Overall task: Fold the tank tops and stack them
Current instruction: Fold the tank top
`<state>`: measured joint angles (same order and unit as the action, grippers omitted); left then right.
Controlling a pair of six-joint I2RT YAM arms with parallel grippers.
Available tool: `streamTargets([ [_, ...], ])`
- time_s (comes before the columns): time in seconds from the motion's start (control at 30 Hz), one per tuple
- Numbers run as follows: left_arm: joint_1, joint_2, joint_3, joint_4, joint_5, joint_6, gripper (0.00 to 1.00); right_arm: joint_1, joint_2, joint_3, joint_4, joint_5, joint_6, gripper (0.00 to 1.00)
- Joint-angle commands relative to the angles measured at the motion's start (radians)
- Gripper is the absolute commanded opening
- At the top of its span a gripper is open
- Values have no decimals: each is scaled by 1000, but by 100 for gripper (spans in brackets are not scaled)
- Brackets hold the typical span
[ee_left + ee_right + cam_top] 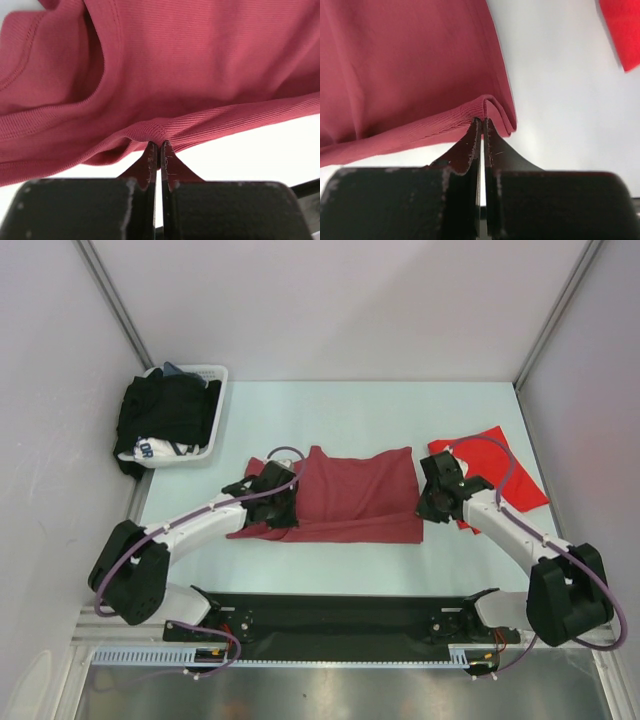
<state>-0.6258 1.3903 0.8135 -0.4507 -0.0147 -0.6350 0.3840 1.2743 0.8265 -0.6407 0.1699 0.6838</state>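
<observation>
The dusty maroon tank top (350,495) lies spread across the middle of the table, straps toward the left. My left gripper (266,508) is at its left end. In the left wrist view that gripper (157,143) is shut on a puckered fold of the maroon top's ribbed edge (200,125). My right gripper (432,500) is at the top's right end. Seen from the right wrist, the gripper (481,120) is shut on a lifted fold of the hem (470,112). The bright red tank top (510,472) lies flat behind the right arm, and its edge (622,30) shows in the right wrist view.
A white basket (218,380) stands at the back left corner, holding black garments (165,410) and a white cloth with dark lettering (150,449). Grey walls close in both sides. Pale table surface (350,415) shows behind the tops.
</observation>
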Motion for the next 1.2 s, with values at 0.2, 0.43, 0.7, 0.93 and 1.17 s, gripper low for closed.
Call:
streamTargets([
  [0.2, 51, 78, 113, 10, 44, 64, 0, -71, 102, 79, 75, -18, -59, 0],
  [0.43, 81, 114, 174, 4, 58, 84, 1, -102, 138, 105, 90, -21, -67, 0],
  [0.7, 127, 205, 237, 12, 68, 113, 0, -112, 221, 172, 107, -26, -79, 0],
  [0.93, 172, 299, 282, 38, 76, 126, 0, -135, 341, 249, 121, -17, -75, 0],
  [1.17, 179, 271, 296, 27, 35, 144, 46, -145, 355, 257, 160, -32, -101, 45],
])
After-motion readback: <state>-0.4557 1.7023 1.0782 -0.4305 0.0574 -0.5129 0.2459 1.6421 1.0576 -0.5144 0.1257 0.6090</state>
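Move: I still pinch the near long side of the dark red tank top in both hands. The spot on its middle where this edge goes lies about 9 cm ahead of each hand: 1 cm to the left and 2 cm lower for my left, 1 cm to the right and 3 cm lower for my right. The bunched near strap is some 11 cm left of my left hand and level with it; the folded red top is roughly 16 cm to the right of my right hand and 9 cm farther out. With both fists closed on the edge, I carry it forward side by side, about 9 cm, over the tank top's own body towards its far side. My left hand lifts a touch midway; both dip a centimetre or two near the end to lay the edge down. Only then do my fingers part, to nearly half open, letting go of the cloth. ##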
